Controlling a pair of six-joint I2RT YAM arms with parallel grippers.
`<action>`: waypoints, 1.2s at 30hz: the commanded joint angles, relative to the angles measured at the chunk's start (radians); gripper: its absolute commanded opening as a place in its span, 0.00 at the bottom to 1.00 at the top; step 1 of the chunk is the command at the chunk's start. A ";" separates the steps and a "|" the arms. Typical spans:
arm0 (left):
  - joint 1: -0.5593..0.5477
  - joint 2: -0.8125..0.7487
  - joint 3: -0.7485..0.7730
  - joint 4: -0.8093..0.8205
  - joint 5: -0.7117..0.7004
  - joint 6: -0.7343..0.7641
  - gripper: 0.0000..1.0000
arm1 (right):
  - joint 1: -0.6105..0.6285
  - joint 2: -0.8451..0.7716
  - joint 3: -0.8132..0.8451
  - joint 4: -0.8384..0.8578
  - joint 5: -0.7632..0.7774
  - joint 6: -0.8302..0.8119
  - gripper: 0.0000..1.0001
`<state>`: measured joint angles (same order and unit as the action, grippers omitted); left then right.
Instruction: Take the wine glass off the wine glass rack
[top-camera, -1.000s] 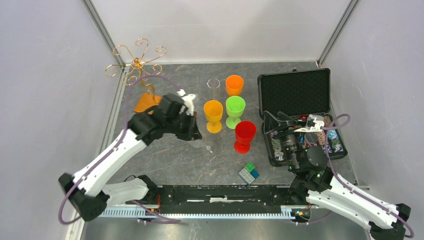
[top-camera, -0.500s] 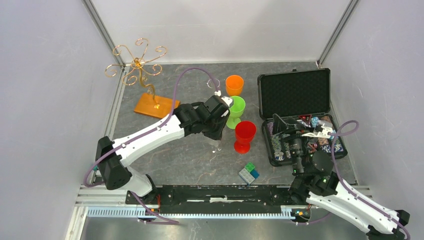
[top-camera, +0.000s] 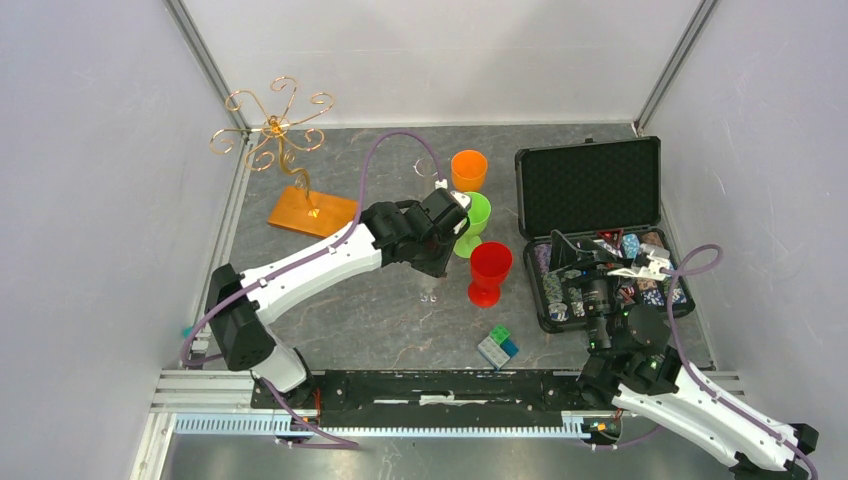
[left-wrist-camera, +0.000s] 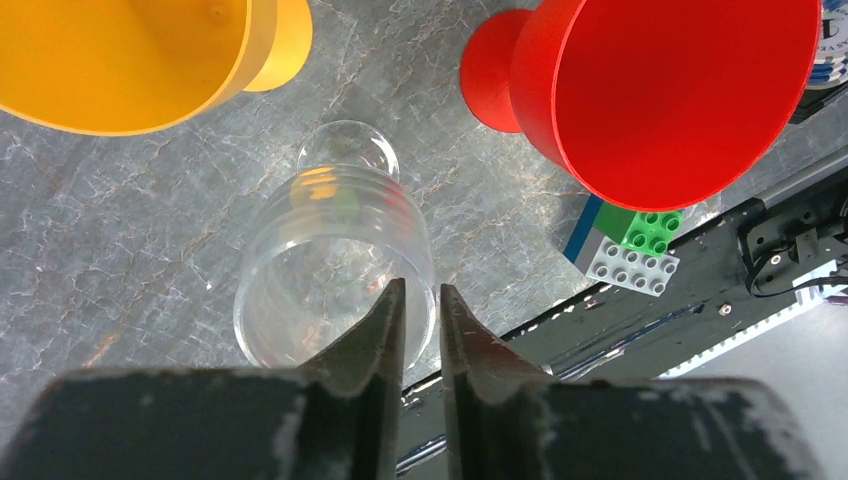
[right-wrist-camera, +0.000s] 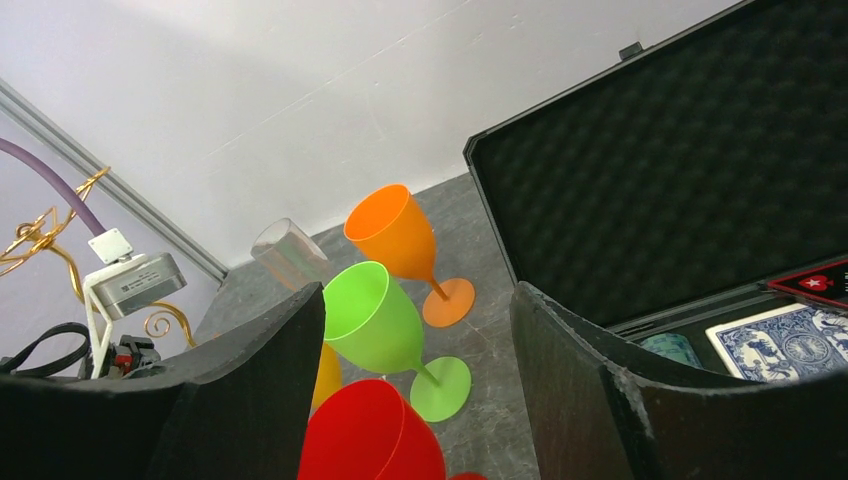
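Note:
A clear wine glass (left-wrist-camera: 335, 265) stands upright on the grey table, between a yellow glass (left-wrist-camera: 120, 60) and a red glass (left-wrist-camera: 670, 90). My left gripper (left-wrist-camera: 421, 292) hangs just above it, one fingertip on each side of its near rim. The jaws are a small gap apart, wider than the rim. From the top view only the glass's foot (top-camera: 431, 296) shows below the left gripper (top-camera: 441, 252). The gold wire wine glass rack (top-camera: 275, 130) stands at the back left on its orange base (top-camera: 312, 212), with nothing hanging on it. My right gripper (right-wrist-camera: 418, 292) is open and empty.
Orange (top-camera: 468, 168), green (top-camera: 472, 215) and red (top-camera: 489, 268) glasses stand mid-table. Another clear glass (right-wrist-camera: 290, 250) stands behind them. An open black case (top-camera: 590, 185) of cards and chips lies at the right, under the right gripper (top-camera: 575, 252). A brick block (top-camera: 497, 346) lies near the front rail.
My left arm swung right from beside the rack, carrying the clear glass in front of the coloured glasses. Its jaws have parted slightly around the rim. The right arm barely shifted.

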<state>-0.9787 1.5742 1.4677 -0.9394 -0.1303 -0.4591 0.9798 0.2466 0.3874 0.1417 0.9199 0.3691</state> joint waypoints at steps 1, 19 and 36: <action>-0.006 -0.004 0.055 -0.006 -0.020 -0.005 0.25 | 0.003 -0.013 -0.012 -0.012 0.013 0.014 0.73; -0.006 -0.306 0.215 -0.143 -0.173 0.086 1.00 | 0.003 -0.001 0.137 -0.194 0.057 -0.051 0.80; -0.006 -0.891 0.048 -0.328 -0.719 -0.104 1.00 | 0.003 0.010 0.355 -0.425 0.213 -0.301 0.98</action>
<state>-0.9794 0.7967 1.5478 -1.2392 -0.6689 -0.4953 0.9798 0.2810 0.7013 -0.2237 1.0355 0.1261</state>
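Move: The clear glass I have just stood up has its middle about 9 cm below my left hand, 2 cm ahead and 2 cm left; my fingertips straddle the near-right part of its rim. From that hand the yellow glass is some 11 cm ahead and 2 cm left, the red one about 10 cm right and 2 cm ahead, the green one 13 cm ahead and 6 cm right. From my empty right hand the clear glass lies roughly 25 cm left, 1 cm ahead and 20 cm down. I spread my left fingers wide off the clear glass's rim and lift almost straight up at first, then keep climbing while sweeping left, away from the glasses, about 20 cm up and 22 cm left in all. On the way the fingers tip up some 35 degrees and the wrist turns counter-clockwise. My empty right hand opens fully and drifts right and up a little, rolling its left side down. ##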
